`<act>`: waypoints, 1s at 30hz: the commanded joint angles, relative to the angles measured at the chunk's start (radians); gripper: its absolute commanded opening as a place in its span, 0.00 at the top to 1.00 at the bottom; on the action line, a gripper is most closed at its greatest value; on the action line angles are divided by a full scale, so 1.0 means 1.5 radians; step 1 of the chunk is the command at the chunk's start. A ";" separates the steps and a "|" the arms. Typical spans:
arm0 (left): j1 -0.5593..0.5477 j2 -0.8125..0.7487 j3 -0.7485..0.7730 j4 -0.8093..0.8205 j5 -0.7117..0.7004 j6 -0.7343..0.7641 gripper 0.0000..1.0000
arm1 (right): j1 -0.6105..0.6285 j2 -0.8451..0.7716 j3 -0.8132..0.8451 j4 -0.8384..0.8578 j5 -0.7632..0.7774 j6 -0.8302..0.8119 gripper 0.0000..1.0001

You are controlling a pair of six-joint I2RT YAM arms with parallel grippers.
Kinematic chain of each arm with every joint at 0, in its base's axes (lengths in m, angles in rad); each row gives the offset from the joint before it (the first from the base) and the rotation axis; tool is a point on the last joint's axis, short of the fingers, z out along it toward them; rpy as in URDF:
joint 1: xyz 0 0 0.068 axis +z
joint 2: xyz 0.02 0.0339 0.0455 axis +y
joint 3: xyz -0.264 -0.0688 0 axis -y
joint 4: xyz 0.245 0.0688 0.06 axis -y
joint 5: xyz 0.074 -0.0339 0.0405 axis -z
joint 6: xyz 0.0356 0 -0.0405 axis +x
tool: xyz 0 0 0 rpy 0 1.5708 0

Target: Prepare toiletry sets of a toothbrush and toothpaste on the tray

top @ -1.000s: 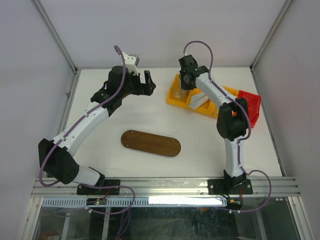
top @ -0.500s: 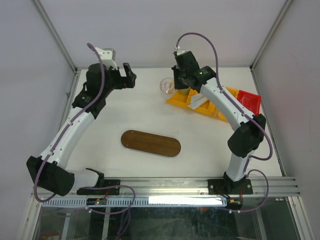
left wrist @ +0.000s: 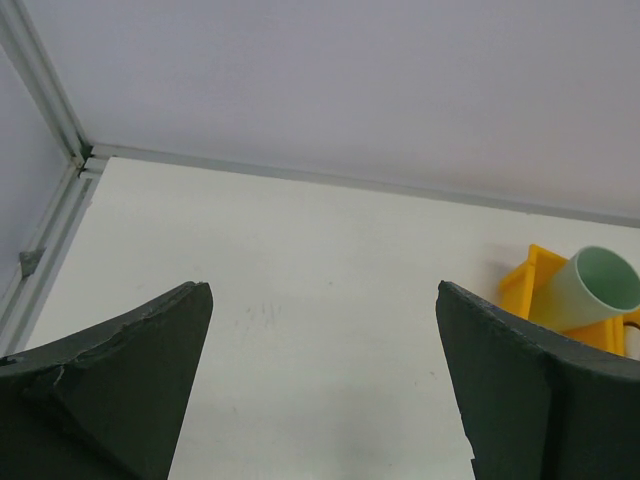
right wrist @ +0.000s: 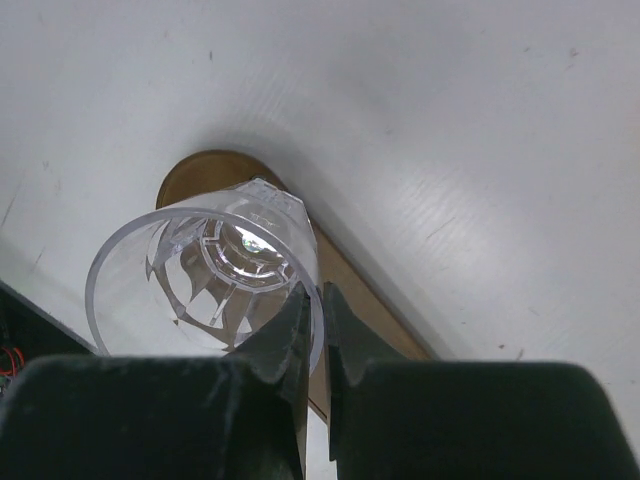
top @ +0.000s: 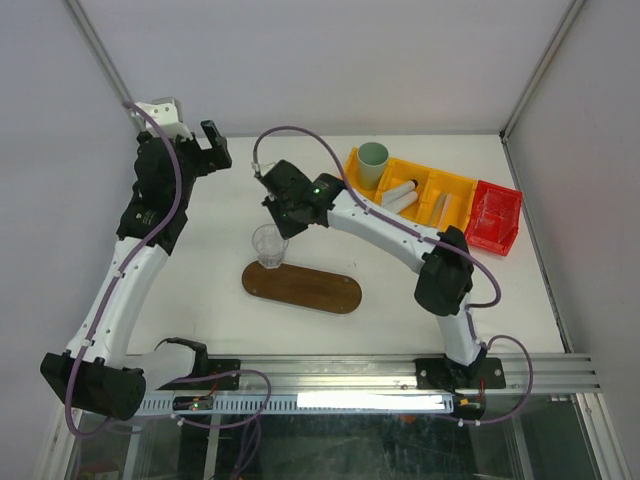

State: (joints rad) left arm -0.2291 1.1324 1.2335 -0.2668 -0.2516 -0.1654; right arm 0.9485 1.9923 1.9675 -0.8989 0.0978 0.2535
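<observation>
The tray (top: 315, 290), a dark brown wooden oval, lies in the middle of the table. My right gripper (top: 283, 226) is shut on the rim of a clear glass (top: 269, 246), holding it upright over the tray's left end. In the right wrist view one finger sits inside the glass (right wrist: 200, 270) and one outside, with my right gripper (right wrist: 320, 300) pinching the wall and the tray (right wrist: 365, 295) below. White tubes (top: 400, 195) lie in the yellow bin (top: 455, 183) at the back right. My left gripper (top: 205, 150) stands open and empty near the back left corner, as the left wrist view (left wrist: 325, 290) also shows.
A mint-green cup (top: 373, 160) lies at the yellow bin's left end and shows in the left wrist view (left wrist: 600, 285). A red bin (top: 497, 215) adjoins the yellow one on the right. Metal frame rails run along the table's back and side edges.
My right arm has lifted the glass out of the yellow bin and swung it left and forward to the tray's left end. My left arm has drawn back toward the back left corner, still open.
</observation>
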 commanded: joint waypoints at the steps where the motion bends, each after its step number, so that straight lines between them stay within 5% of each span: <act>1: 0.006 -0.036 -0.013 0.050 -0.062 0.015 0.01 | 0.022 0.023 0.041 -0.005 -0.034 0.013 1.00; 11: 0.032 -0.119 -0.067 0.103 -0.203 -0.002 0.01 | 0.058 0.074 0.066 0.007 -0.024 0.029 1.00; 30: 0.050 -0.156 -0.098 0.135 -0.187 -0.008 0.01 | 0.080 0.126 0.119 -0.002 0.005 0.034 1.00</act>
State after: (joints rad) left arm -0.1631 0.9051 1.0840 -0.1177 -0.5438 -0.1726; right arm 1.0615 2.1895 2.0762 -0.9211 0.0868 0.2909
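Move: Back and to its left, about 6 cm behind and 7 cm left of the right hand and roughly 16 cm below, lies the left end of the brown tray; this hand already holds the clear cup by its rim. The green cup stands some 23 cm ahead and 22 cm right, and the orange box's middle about 18 cm ahead and 32 cm right. From the left hand, the tray's left end is roughly 16 cm back, 6 cm right and 33 cm below. Lowering the clear cup onto the tray's left end, the right hand first sinks and draws back, then eases left and creeps down again, about 6 cm lower and 5 cm left in all, its grip on the rim kept. The empty left hand clears away left, back and up by some 10 cm, swinging about 20 degrees counter-clockwise and tipping up, fingers open. ##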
